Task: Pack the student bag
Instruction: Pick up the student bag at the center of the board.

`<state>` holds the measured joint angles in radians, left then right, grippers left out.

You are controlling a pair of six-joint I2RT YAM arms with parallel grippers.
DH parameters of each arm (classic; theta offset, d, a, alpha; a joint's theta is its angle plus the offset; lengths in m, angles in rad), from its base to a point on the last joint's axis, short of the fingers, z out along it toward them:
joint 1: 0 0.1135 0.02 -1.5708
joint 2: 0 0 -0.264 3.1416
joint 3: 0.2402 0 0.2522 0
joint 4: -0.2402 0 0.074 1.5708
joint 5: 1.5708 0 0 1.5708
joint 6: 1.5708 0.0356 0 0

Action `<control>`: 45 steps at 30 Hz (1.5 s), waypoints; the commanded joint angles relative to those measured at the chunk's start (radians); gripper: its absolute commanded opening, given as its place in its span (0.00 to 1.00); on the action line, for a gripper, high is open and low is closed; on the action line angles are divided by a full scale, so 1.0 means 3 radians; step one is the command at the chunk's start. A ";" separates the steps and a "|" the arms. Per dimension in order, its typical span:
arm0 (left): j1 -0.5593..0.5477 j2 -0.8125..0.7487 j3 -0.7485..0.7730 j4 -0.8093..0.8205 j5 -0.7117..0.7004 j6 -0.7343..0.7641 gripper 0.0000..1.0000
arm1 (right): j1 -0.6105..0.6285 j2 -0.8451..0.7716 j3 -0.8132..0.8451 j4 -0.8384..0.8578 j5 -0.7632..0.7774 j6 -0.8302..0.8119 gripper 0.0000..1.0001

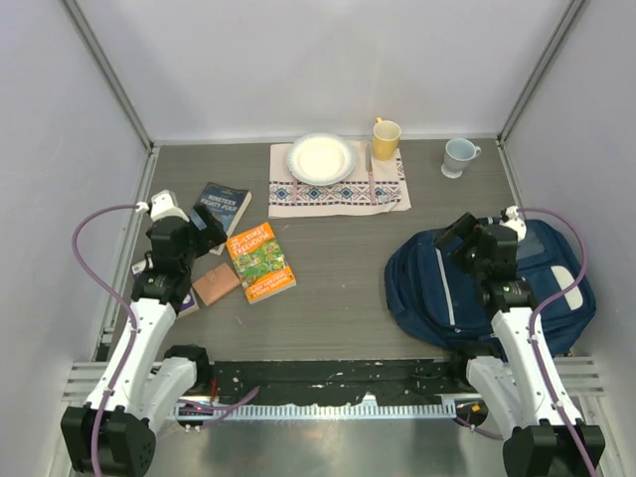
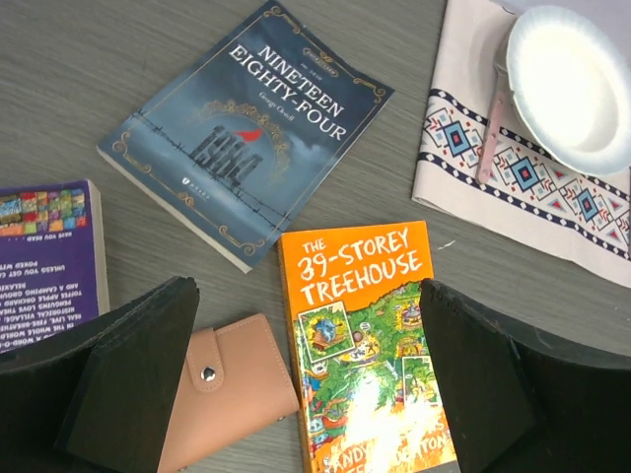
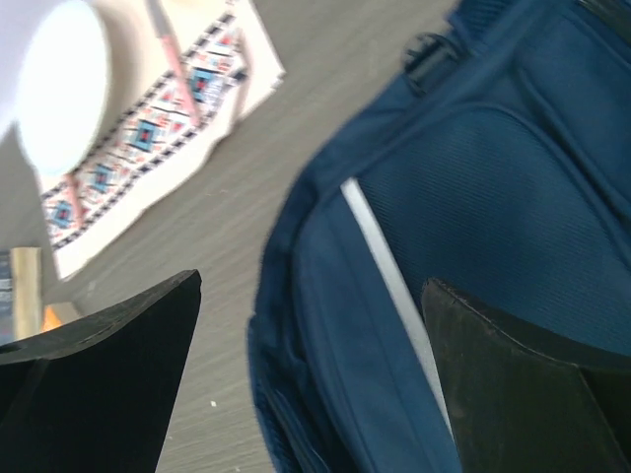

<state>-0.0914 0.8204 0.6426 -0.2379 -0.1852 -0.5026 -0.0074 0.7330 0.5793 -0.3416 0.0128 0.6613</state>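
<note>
The student bag (image 1: 437, 288) is navy blue with thin white stripes and lies flat on the right side of the table. My right gripper (image 1: 459, 237) hovers open over its upper left part. In the right wrist view the bag (image 3: 473, 197) and its left edge fill the space between the fingers of the right gripper (image 3: 311, 296), which hold nothing. My left gripper (image 1: 202, 231) hangs open on the left side. Below the left gripper (image 2: 306, 325) lie an orange book (image 2: 365, 345) and a tan wallet (image 2: 232, 394). It touches neither.
A dark blue book (image 2: 246, 128) and a purple book (image 2: 44, 256) lie beside the orange book (image 1: 260, 261). At the back lies a patterned placemat (image 1: 338, 194) with a white plate (image 1: 321, 158) and a yellow mug (image 1: 386, 139). A pale blue mug (image 1: 458, 156) stands to its right.
</note>
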 commanded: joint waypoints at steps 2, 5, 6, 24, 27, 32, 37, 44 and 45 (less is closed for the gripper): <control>0.0008 -0.0014 0.0337 -0.0347 -0.0277 -0.0318 1.00 | -0.0001 -0.0010 0.0237 -0.0788 0.0596 0.0102 1.00; 0.0013 -0.0091 0.0435 -0.0653 -0.0278 -0.0436 1.00 | -0.0001 0.0052 0.0283 -0.1110 0.0826 0.0178 1.00; 0.0013 -0.0131 0.0440 -0.0669 -0.0272 -0.0436 1.00 | -0.0001 0.0047 0.0293 -0.1248 0.0928 0.0189 1.00; 0.0013 0.0267 0.0701 -0.1119 0.0653 0.0198 0.99 | -0.0001 -0.0224 0.0594 -0.2107 0.1935 0.1103 1.00; 0.0013 0.0226 0.0640 -0.1094 0.0653 0.0167 1.00 | -0.0001 -0.0107 0.0763 -0.2496 0.2094 0.1323 1.00; 0.0013 0.0206 0.0624 -0.1033 0.0888 0.0172 1.00 | -0.0001 0.0047 0.0795 -0.2890 0.2182 0.1656 1.00; 0.0013 0.0226 0.0599 -0.1017 0.1041 0.0167 1.00 | -0.0001 0.0195 0.0820 -0.3187 0.2059 0.2049 1.00; 0.0013 0.0308 0.0568 -0.0849 0.1389 0.0162 1.00 | -0.0001 0.0333 0.0596 -0.2990 0.1927 0.2061 0.97; 0.0013 0.0328 0.0553 -0.0798 0.1531 0.0142 1.00 | -0.0006 0.0414 0.0479 -0.2826 0.1815 0.1959 0.95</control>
<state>-0.0910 0.9039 0.8131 -0.5503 0.1497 -0.4637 -0.0078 0.8204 0.7753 -1.2743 0.5884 1.2407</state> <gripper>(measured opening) 0.995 0.975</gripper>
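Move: Behind and to the right of the right hand lies the student bag, its middle about 15 cm right, 8 cm back and some 12 cm below. The placemat is roughly 28 cm ahead and 26 cm left of that hand; the pale blue cup stands about 36 cm ahead and 14 cm right. From the left hand the bag is some 73 cm right and 6 cm back, while the Treehouse book lies about 7 cm right and 2 cm ahead, well below. Drawing back some 15 cm and about 9 cm to its right, the right hand passes over the bag to above its near part, dipping, rising a little, then sinking again to end about 5 cm lower. It yaws clockwise some 45 degrees and tips steeply down, fingers staying open. The left hand, also open, rises and sinks slightly, shifting about 5 cm right and 3 cm back as it tilts down and turns clockwise. ##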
